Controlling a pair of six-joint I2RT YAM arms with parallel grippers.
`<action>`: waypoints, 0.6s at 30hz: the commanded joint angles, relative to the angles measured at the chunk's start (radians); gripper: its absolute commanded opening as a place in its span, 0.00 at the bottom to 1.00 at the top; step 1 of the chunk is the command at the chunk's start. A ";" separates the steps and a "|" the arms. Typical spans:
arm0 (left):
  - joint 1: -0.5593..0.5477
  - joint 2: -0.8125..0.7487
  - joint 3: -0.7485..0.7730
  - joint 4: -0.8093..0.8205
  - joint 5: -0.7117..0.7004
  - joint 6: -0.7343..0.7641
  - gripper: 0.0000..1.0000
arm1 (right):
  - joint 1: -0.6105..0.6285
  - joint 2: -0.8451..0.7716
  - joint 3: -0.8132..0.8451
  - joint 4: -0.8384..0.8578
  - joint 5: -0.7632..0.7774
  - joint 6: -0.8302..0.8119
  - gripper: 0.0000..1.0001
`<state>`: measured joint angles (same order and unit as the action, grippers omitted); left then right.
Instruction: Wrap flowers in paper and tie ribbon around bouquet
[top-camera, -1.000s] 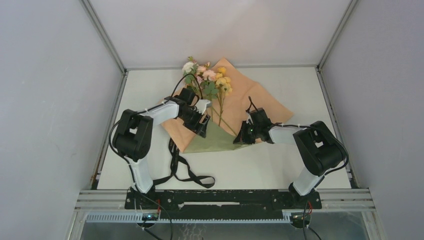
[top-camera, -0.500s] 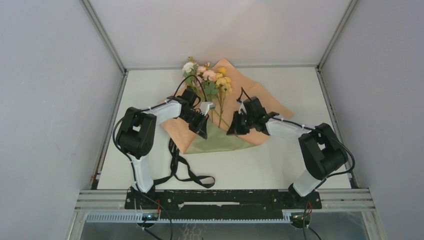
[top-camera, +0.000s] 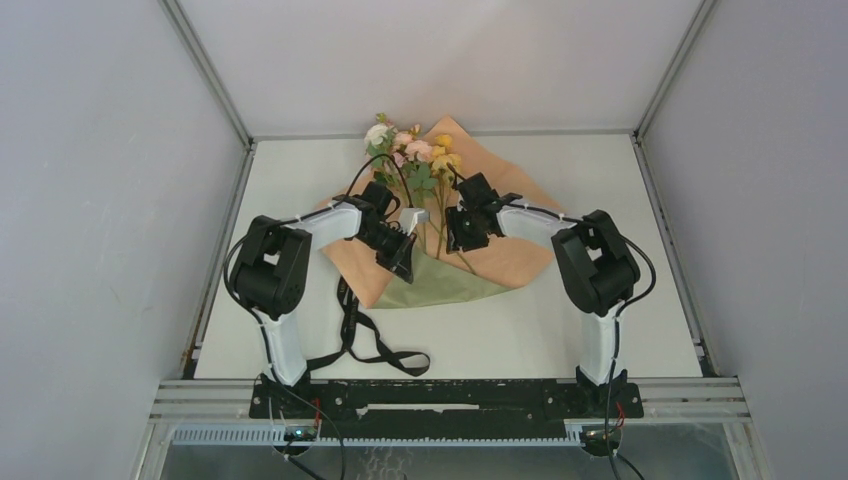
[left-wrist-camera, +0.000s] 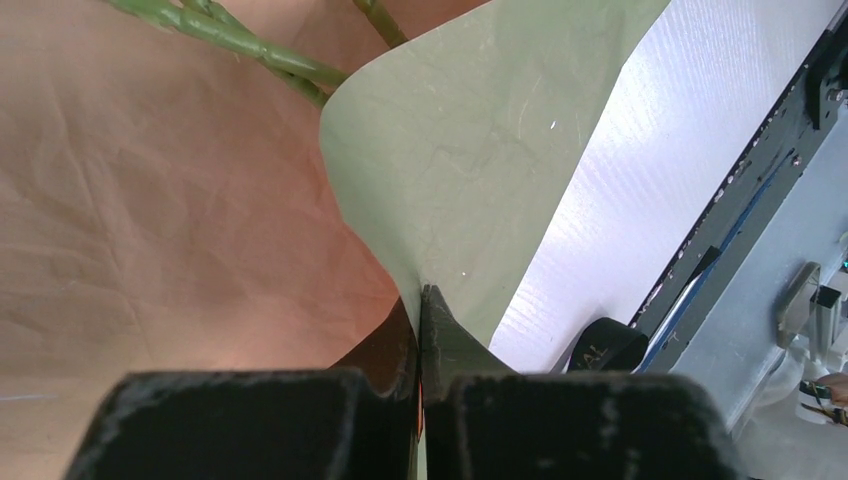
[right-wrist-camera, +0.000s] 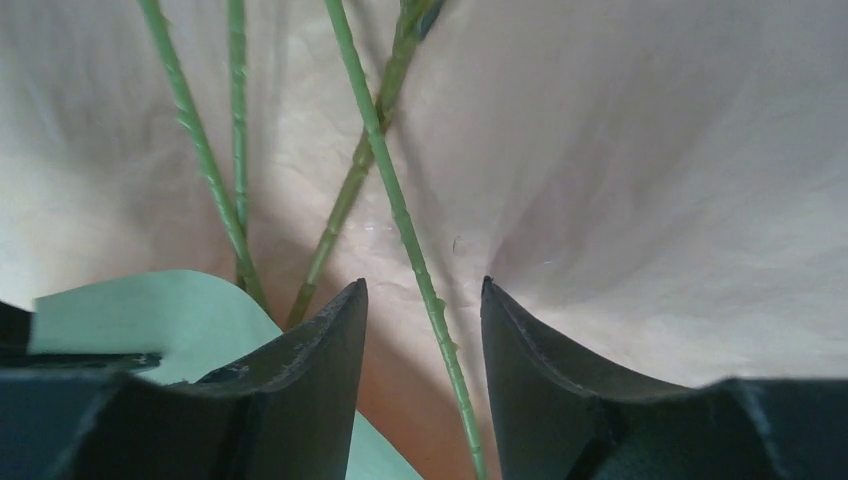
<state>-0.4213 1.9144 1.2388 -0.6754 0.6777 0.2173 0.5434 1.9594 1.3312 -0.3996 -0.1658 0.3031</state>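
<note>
The flowers (top-camera: 415, 150) lie with blooms at the far end of the paper (top-camera: 525, 245), peach face up. The paper's near corner is folded over, showing an olive flap (top-camera: 440, 282). My left gripper (top-camera: 405, 252) is shut on the flap's left edge, and its fingertips (left-wrist-camera: 422, 300) pinch the sheet where peach meets olive (left-wrist-camera: 470, 140). My right gripper (top-camera: 458, 232) hovers open over the stems, and one thin green stem (right-wrist-camera: 395, 205) runs between its fingertips (right-wrist-camera: 423, 290) untouched. The black ribbon (top-camera: 378, 348) lies in loops by the left arm's base. No wrapped bouquet is in view.
White walls and metal frame posts (top-camera: 210, 75) close in the table on three sides. A black rail (top-camera: 450, 398) carries both arm bases at the near edge. Bare white tabletop (top-camera: 500, 330) stretches between paper and rail. A loop of ribbon (left-wrist-camera: 608, 345) shows near the rail.
My right gripper opened, let go of the paper's near right edge and moved left and farther away over the stems. My left gripper closed on the flap's edge.
</note>
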 joint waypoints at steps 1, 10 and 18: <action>-0.004 -0.034 -0.024 0.021 0.016 -0.003 0.00 | 0.029 0.018 0.044 -0.016 -0.012 -0.005 0.50; -0.004 0.005 -0.036 0.073 -0.010 -0.053 0.00 | 0.044 -0.038 -0.074 0.063 0.019 0.217 0.01; -0.004 0.018 -0.042 0.085 0.027 -0.059 0.00 | 0.064 -0.116 -0.210 0.275 0.014 0.410 0.00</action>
<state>-0.4213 1.9224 1.2163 -0.6128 0.6598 0.1814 0.5919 1.8938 1.1416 -0.2405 -0.1699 0.5785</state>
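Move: My right hand is open astride the long loose flower stem, which runs about 1 cm back, 1 cm left and 1 cm below. The other stems meet about 5 cm to the left of this hand, level with it and 2 cm down. The middle of the green folded paper flap lies some 7 cm back, 3 cm left; the flower heads are about 18 cm ahead, 8 cm left. From my left hand, the loose stem is about 5 cm ahead, 10 cm right. I sink my right hand about 1 cm and shut its open fingers on the loose stem, pinching it just in front of the green flap, then draw it back and a little left, about 3.5 cm back in all, turning the wrist some 10 degrees clockwise. My left hand keeps its pinch on the flap's edge, easing down by barely 1 cm. ##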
